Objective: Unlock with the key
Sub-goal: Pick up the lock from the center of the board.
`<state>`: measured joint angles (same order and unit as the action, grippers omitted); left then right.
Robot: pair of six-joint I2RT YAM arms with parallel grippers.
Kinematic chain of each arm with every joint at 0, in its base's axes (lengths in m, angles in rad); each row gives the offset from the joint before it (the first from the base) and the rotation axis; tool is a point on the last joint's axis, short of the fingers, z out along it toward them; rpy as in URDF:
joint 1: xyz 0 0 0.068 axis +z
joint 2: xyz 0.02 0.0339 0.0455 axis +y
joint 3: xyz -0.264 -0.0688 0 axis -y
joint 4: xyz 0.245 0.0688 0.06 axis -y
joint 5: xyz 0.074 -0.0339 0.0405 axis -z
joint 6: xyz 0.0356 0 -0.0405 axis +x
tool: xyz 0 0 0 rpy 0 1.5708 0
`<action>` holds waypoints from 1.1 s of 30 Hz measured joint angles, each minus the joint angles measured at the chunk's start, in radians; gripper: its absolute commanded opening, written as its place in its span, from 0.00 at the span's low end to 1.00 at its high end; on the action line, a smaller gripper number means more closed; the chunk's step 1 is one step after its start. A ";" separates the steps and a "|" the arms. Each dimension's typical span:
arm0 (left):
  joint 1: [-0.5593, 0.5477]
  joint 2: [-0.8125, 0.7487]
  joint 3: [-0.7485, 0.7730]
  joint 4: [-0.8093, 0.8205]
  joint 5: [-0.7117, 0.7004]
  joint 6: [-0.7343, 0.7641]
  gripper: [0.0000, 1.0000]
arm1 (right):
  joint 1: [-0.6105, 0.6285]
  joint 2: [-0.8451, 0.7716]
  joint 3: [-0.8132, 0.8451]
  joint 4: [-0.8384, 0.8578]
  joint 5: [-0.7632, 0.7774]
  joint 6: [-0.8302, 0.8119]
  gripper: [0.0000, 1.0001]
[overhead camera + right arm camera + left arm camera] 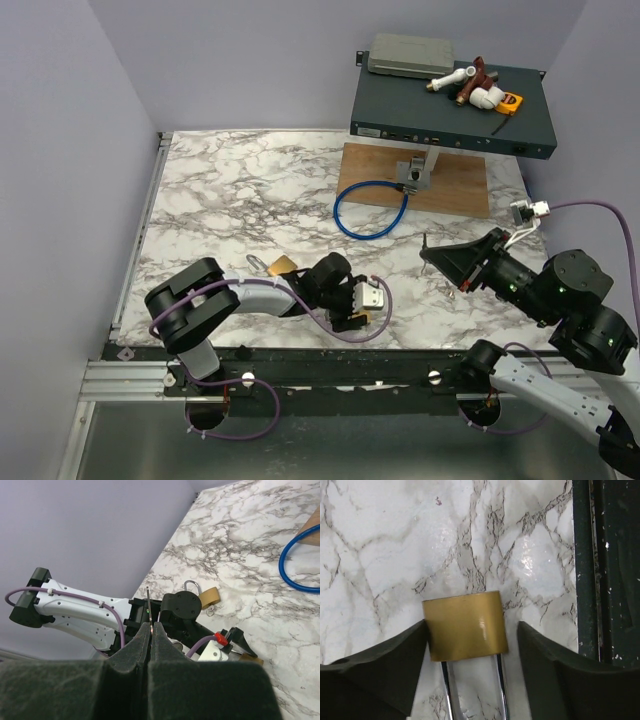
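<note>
My right gripper [151,626] is shut on the key [149,605], a thin dark sliver seen edge-on that sticks out past the fingertips. In the top view this gripper [432,258] hovers at centre right, pointing left. A brass padlock [465,625] lies flat on the marble between the jaws of my left gripper [472,630], its silver shackle [447,690] toward the camera. The left finger [395,665] touches the lock's side, while the right finger [545,670] stands a small gap away. Another brass padlock [283,265] lies behind the left arm.
A dark rail [605,570] runs along the table's near edge, close to the left gripper. A blue cable loop [370,210] and a wooden board [455,180] lie mid-table. A dark device [450,105] with a grey box [408,55] and pipe fittings [470,85] stands at the back right.
</note>
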<state>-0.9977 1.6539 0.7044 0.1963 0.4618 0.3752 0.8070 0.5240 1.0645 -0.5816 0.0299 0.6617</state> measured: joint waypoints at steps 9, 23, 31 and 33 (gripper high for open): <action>-0.018 0.019 0.022 -0.009 0.032 0.028 0.00 | 0.000 -0.005 0.010 -0.005 0.015 0.000 0.01; 0.176 -0.353 0.546 -1.028 0.140 0.449 0.00 | -0.002 0.145 0.014 -0.003 -0.048 -0.041 0.01; 0.175 -0.767 0.773 -1.178 0.378 0.644 0.00 | -0.002 0.166 0.016 0.047 -0.204 -0.103 0.01; 0.143 -0.808 0.773 -1.180 0.438 0.666 0.00 | -0.002 0.167 0.031 0.049 -0.262 -0.120 0.01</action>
<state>-0.8551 0.8459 1.4773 -0.9840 0.8997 1.0409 0.8047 0.6907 1.0950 -0.5327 -0.2325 0.5419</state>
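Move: The lock to pick up lies flat between the left gripper's open fingers, its body about 1 cm to the right, 1 cm back and 1 cm below the hand point. From the left hand, the other lock lies roughly 13 cm ahead and 17 cm to the left, and the blue hose loop some 28 cm ahead and 4 cm to the right. From the right hand, the lock is about 13 cm left, 2 cm ahead and 37 cm below. Shut the left gripper on the sides of the lock's body, then lift it off the table, slowly at first and then fast, about 39 cm up, swinging left and then back. As it rises, turn the wrist some 55 degrees until the fingers point nearly level to the right. Meanwhile bring the right hand, still holding the key, about 5 cm left, turning it counter-clockwise. ##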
